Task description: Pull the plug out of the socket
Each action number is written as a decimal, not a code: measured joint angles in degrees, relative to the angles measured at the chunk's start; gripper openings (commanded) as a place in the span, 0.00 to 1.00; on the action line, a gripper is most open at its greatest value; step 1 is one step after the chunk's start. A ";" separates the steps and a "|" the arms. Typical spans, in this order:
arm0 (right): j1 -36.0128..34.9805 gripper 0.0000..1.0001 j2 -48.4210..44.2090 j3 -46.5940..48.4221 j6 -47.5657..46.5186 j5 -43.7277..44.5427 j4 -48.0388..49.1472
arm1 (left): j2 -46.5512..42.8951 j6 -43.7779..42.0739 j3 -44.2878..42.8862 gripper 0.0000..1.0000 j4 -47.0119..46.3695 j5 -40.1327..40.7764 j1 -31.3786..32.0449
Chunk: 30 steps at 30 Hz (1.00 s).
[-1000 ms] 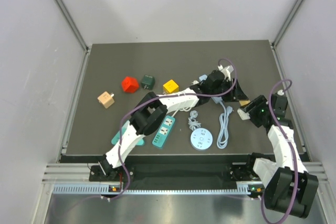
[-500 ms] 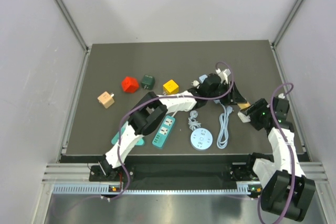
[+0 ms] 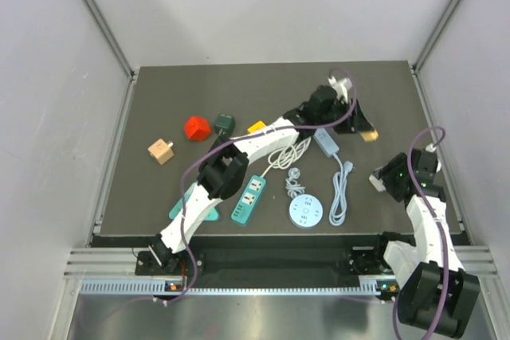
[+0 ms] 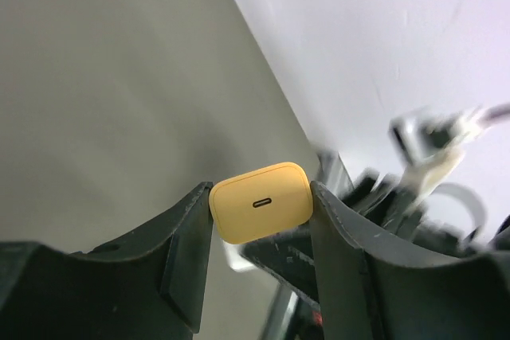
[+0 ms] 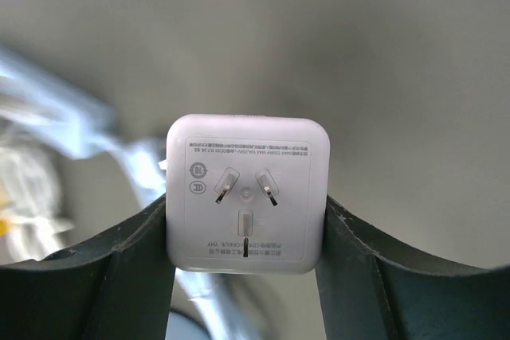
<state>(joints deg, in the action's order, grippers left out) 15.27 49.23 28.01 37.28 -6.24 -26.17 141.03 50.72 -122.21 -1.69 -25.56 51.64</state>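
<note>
My left gripper (image 3: 362, 127) reaches over the back right of the table and is shut on a small yellow plug (image 3: 369, 135). In the left wrist view the plug (image 4: 261, 201) sits between both fingers with its USB-C port facing the camera. My right gripper (image 3: 382, 181) is near the right edge, shut on a white socket adapter (image 3: 377, 180). In the right wrist view the adapter (image 5: 247, 193) shows its three-pin face between the fingers. Plug and adapter are apart, with a clear gap between them.
On the mat lie a red cube (image 3: 198, 127), a dark green cube (image 3: 224, 123), a yellow cube (image 3: 256, 127), a tan cube (image 3: 161, 150), a teal power strip (image 3: 249, 197), a round light-blue socket (image 3: 305, 212) and a light-blue cable (image 3: 339, 193).
The two grippers were together at the right side. Now the left has pulled back and up with the yellow plug, and the right has drawn toward the near right with the white adapter.
</note>
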 measured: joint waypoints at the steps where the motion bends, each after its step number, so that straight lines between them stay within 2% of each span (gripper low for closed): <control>1: 0.02 0.00 0.00 -0.35 -0.09 1.60 -1.77 | 0.00 -0.44 -0.76 0.00 -0.02 0.68 -1.14; 5: 0.83 0.00 0.02 -1.09 -0.11 5.38 -6.54 | -0.37 -2.54 -1.88 0.00 -0.87 3.76 -6.54; 8: 1.99 0.00 0.02 -1.03 -0.57 7.10 -7.08 | -2.08 -4.28 0.87 0.00 -0.17 6.05 -10.16; 13: 1.95 0.01 3.04 -0.57 -2.89 6.49 -6.38 | -9.94 -12.52 9.05 0.00 7.39 12.22 -10.21; 18: -2.67 0.10 4.92 -0.13 -4.04 8.11 -4.98 | -23.63 -22.40 19.43 0.00 15.08 18.47 -8.76; 22: -5.90 0.16 5.95 0.28 -4.55 10.25 -4.61 | -34.27 -28.50 26.69 0.00 19.06 24.06 -11.63; 27: -9.11 0.29 7.30 1.05 -5.84 12.72 -3.93 | -38.45 -33.09 29.11 0.00 23.08 33.59 -17.25; 28: -9.57 0.36 7.34 1.07 -6.27 12.94 -3.78 | -38.47 -33.64 29.62 0.00 23.93 35.43 -18.16; 30: -10.01 0.42 7.48 1.40 -7.04 13.29 -3.80 | -38.21 -34.60 30.71 0.00 26.56 38.64 -19.71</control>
<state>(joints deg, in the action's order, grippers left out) 5.26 56.71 29.41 30.24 7.05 -29.98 102.83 16.12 -91.50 24.86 13.08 31.92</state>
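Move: From the left hand, which already holds the small tan plug, the yellow plug nearest its way lies about 35 cm left, 14 cm ahead and 15 cm below; the green plug is some 49 cm left and 18 cm ahead, the light-blue power strip 13 cm left and 14 cm ahead, both as low. The right hand, holding the white cube socket, has bare table 7 cm beneath it; the light-blue cable plug lies about 9 cm ahead, 7 cm left, 6 cm below. Swinging fast to the left, the left arm carries the tan plug about 35 cm away from the socket towards the yellow and green plugs, gaining some 10 cm forward in a wavering path and rising a little before starting to sink; its wrist swings from pointing right to forward and down. The right hand eases back and down about 3.5 cm with the white socket, then stays low, tipping its fingers further down. Both keep their grip. ##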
